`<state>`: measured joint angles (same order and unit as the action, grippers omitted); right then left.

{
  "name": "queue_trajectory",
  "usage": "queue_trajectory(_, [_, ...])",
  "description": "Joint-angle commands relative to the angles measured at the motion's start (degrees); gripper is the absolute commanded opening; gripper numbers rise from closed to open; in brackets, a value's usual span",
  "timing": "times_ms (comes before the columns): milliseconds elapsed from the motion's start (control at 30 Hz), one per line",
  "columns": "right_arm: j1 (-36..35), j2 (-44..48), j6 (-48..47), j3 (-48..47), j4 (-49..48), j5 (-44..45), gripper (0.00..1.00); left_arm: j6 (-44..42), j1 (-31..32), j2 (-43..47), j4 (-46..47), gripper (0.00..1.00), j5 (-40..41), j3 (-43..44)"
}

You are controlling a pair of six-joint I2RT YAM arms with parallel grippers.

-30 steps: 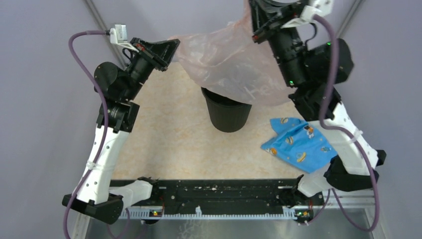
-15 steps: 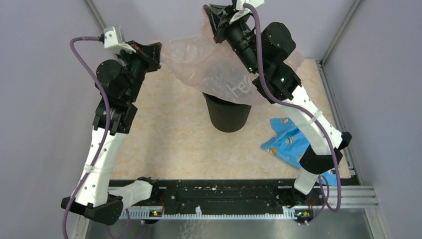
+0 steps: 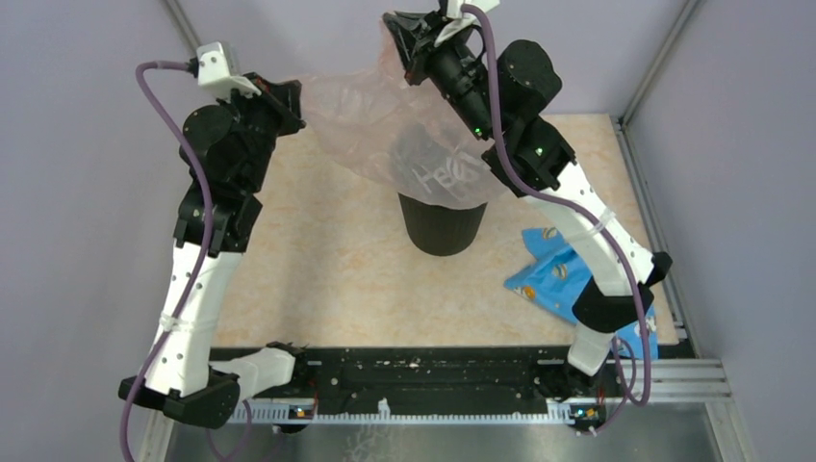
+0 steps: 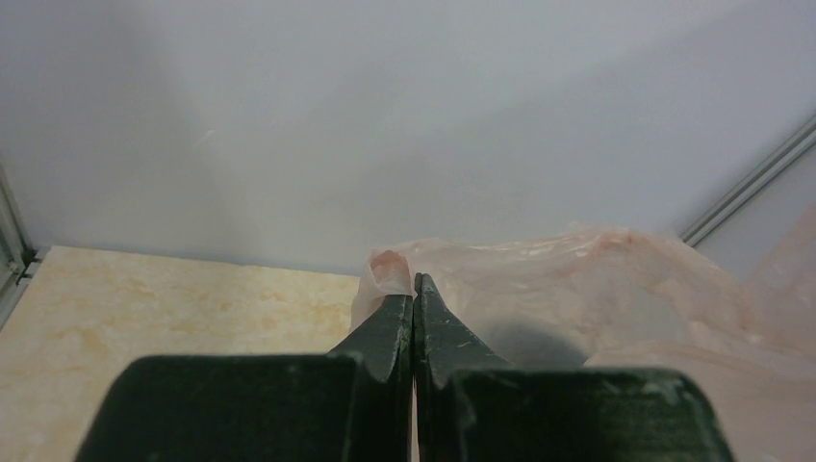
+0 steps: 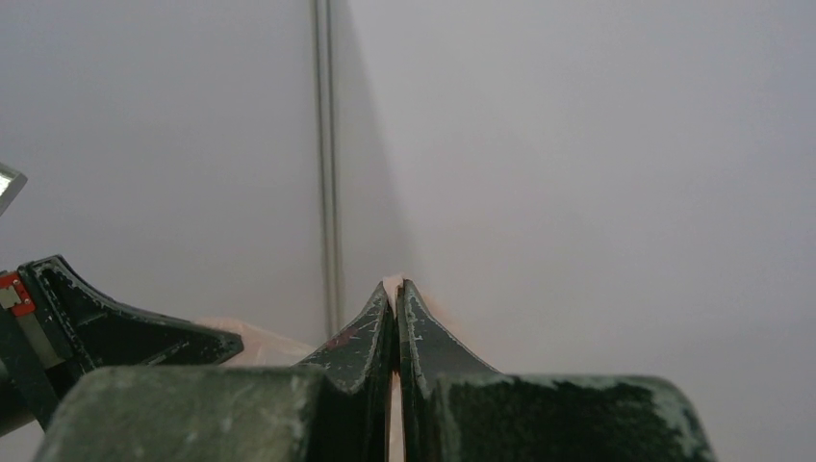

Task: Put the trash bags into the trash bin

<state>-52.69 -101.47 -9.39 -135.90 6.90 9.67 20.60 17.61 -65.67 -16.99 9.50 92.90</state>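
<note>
A thin, crinkly, translucent pale-pink trash bag (image 3: 385,135) hangs stretched in the air above the round black trash bin (image 3: 442,223), its lower part draped over the bin's rim. My left gripper (image 3: 293,101) is shut on the bag's left edge; in the left wrist view a fold of pink film (image 4: 390,269) pokes out at the closed tips (image 4: 415,284). My right gripper (image 3: 396,29) is shut on the bag's upper right edge, high at the back; a sliver of pink film (image 5: 393,286) shows between its tips (image 5: 395,289).
A blue patterned cloth (image 3: 563,279) lies on the beige tabletop (image 3: 327,269) right of the bin, partly under the right arm. Grey walls with metal corner rails (image 3: 654,67) close in the back and sides. The black base rail (image 3: 433,371) runs along the near edge.
The right arm swung left and down with its bag edge. The left gripper shifted slightly left. The bag now hangs lower over the bin.
</note>
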Motion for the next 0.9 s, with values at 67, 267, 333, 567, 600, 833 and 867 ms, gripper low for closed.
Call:
queue_trajectory(67, [0.1,-1.3,1.2,-2.4,-0.6,-1.0,0.00,-1.3,-0.3,-0.7,-3.0,0.00,-1.4,5.2])
queue_trajectory(267, [0.1,-1.3,1.7,-1.6,2.6,-0.9,0.04,-0.7,-0.3,-4.1,-4.1,0.00,-4.2,6.3])
queue_trajectory(333, [0.1,-0.5,2.3,-1.7,4.9,-1.6,0.22,-0.6,-0.3,-5.4,-3.7,0.00,-4.5,6.2])
queue_trajectory(567, [0.1,5.6,4.1,2.1,10.0,-0.3,0.85,0.0,-0.3,-7.2,-1.9,0.00,-5.6,6.0])
queue_trajectory(600, [0.1,6.4,4.2,2.7,11.0,0.4,0.89,0.1,-0.3,-7.3,-1.8,0.00,-5.7,5.9])
queue_trajectory(833, [0.1,13.3,5.5,7.4,17.7,7.7,0.99,-0.2,-0.3,-7.8,-1.5,0.00,-5.4,5.4])
queue_trajectory(867, [0.1,14.2,5.5,7.9,18.9,9.1,0.99,-0.3,-0.3,-7.8,-1.6,0.00,-5.3,5.4])
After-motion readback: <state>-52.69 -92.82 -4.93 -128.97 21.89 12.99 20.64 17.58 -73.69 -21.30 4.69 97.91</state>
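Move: Both hands hold the pink trash bag open, its middle draped about 5 cm ahead of the right hand and 24 cm below. The trash bin's middle lies under it, some 11 cm ahead of the right hand, 8 cm to its right and 50 cm down. The blue bag lies about 37 cm to the right hand's right, level with it. From the left hand the bin is roughly 11 cm ahead, 21 cm right and 39 cm below. The right fingers let go of the pink bag's upper corner, spreading fully open as that hand sinks about 5 cm, its fingers tipping down some 10 degrees, then sweeps right and a little back. The left hand keeps its pinch on the other corner and, after a small lift, pushes forward, down and right towards the bin, roughly 5 cm in all, tipping slightly down. ##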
